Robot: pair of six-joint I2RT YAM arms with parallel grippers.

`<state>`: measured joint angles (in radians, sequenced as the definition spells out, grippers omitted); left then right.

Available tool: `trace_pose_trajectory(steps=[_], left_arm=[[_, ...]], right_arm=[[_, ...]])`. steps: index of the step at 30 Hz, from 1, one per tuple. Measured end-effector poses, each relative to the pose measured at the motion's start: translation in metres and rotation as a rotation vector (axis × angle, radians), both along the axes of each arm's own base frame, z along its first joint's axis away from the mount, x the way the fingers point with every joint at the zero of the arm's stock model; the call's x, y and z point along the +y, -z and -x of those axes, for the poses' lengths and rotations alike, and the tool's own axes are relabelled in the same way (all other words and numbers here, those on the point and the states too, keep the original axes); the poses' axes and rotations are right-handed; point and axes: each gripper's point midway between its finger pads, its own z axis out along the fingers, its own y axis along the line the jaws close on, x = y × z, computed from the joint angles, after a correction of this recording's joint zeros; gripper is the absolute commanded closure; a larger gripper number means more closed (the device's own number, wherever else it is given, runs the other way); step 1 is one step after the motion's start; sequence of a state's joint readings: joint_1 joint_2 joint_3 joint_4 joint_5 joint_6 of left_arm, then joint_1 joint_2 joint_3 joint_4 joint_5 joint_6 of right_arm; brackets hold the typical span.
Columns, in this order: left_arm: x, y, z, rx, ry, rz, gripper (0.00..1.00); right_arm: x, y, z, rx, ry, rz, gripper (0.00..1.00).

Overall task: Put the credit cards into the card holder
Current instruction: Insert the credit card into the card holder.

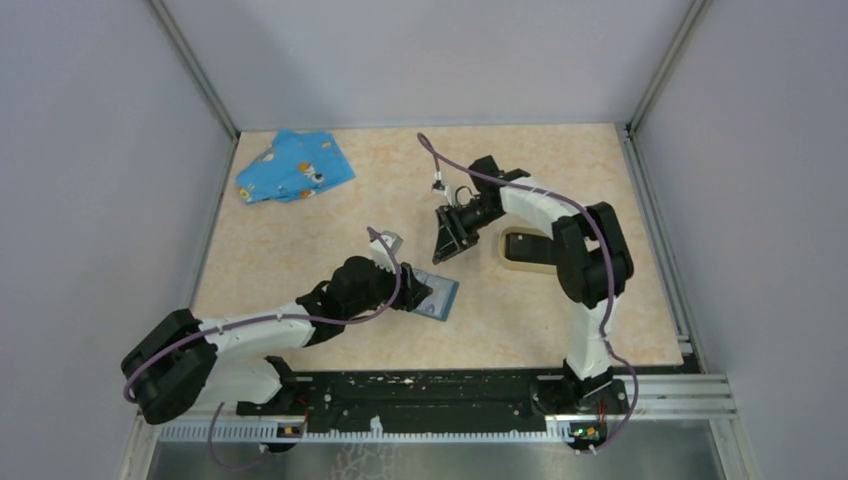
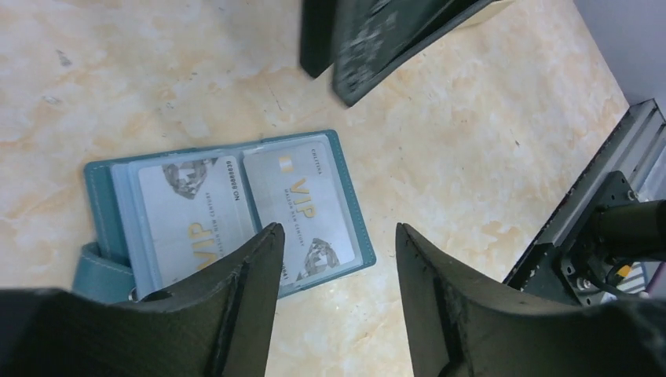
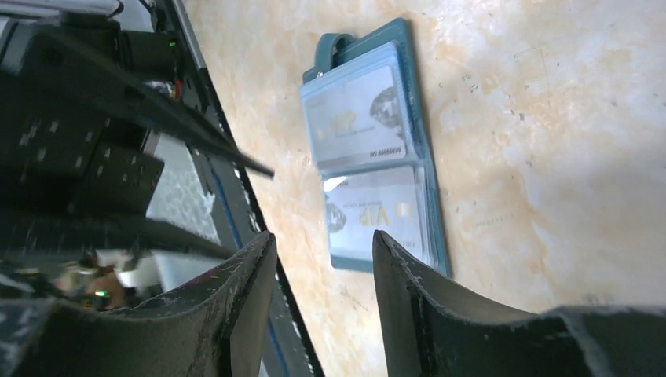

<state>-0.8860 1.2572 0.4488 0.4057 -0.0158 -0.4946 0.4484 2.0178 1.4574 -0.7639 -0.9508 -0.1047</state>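
A teal flat case (image 1: 438, 294) lies open on the table with two silver VIP credit cards (image 2: 302, 200) (image 2: 192, 216) inside its clear sleeves. Both cards (image 3: 357, 118) (image 3: 377, 212) also show in the right wrist view. My left gripper (image 1: 402, 265) (image 2: 338, 232) hovers open just above the case's near edge, nothing between its fingers. My right gripper (image 1: 445, 250) (image 3: 323, 239) hangs open over the table just beyond the case, also empty. A tan-rimmed tray stands to the right, partly hidden behind the right arm.
A blue patterned cloth (image 1: 295, 168) lies at the back left. The black mounting rail (image 1: 430, 395) runs along the near edge, close to the case. Grey walls bound the table on three sides.
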Motion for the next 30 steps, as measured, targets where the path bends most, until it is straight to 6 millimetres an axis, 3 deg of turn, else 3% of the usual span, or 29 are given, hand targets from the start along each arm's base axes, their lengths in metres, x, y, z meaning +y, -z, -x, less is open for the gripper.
trace_pose_trajectory(steps=[6,11,14,16,21,30], left_arm=[[0.02,-0.004,0.004,-0.071,-0.023,-0.016,0.22],[0.043,-0.002,0.002,-0.104,-0.091,-0.053,0.03],[0.054,0.0,0.002,-0.118,-0.13,-0.055,0.02],[0.059,0.003,0.003,-0.117,-0.143,-0.055,0.02],[0.065,0.011,0.004,-0.089,-0.165,-0.051,0.02],[0.085,0.019,-0.015,0.006,-0.22,-0.005,0.05]], right_arm=[[-0.025,-0.05,0.011,-0.315,-0.056,-0.093,0.54],[-0.04,-0.084,0.049,-0.637,-0.179,-0.228,0.5],[-0.044,-0.095,0.068,-0.789,-0.275,-0.317,0.51],[-0.044,-0.091,0.075,-0.842,-0.326,-0.347,0.52],[-0.042,-0.057,0.087,-0.865,-0.423,-0.333,0.54],[-0.035,-0.017,0.087,-0.898,-0.518,-0.237,0.56]])
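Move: The open card holder, both cards already in its pockets, lies below the empty left hand, about 8 cm down and 3 cm ahead, neither left nor right. From the empty right hand it lies roughly 4 cm back, 5 cm to the left and 7 cm below. The beige box stands about 18 cm to the right of the right hand, 3 cm farther out and some 6 cm lower. Right hand rises, then sinks about 8 cm while drawing back 9; left opens, leaving the holder 8 cm leftward. ##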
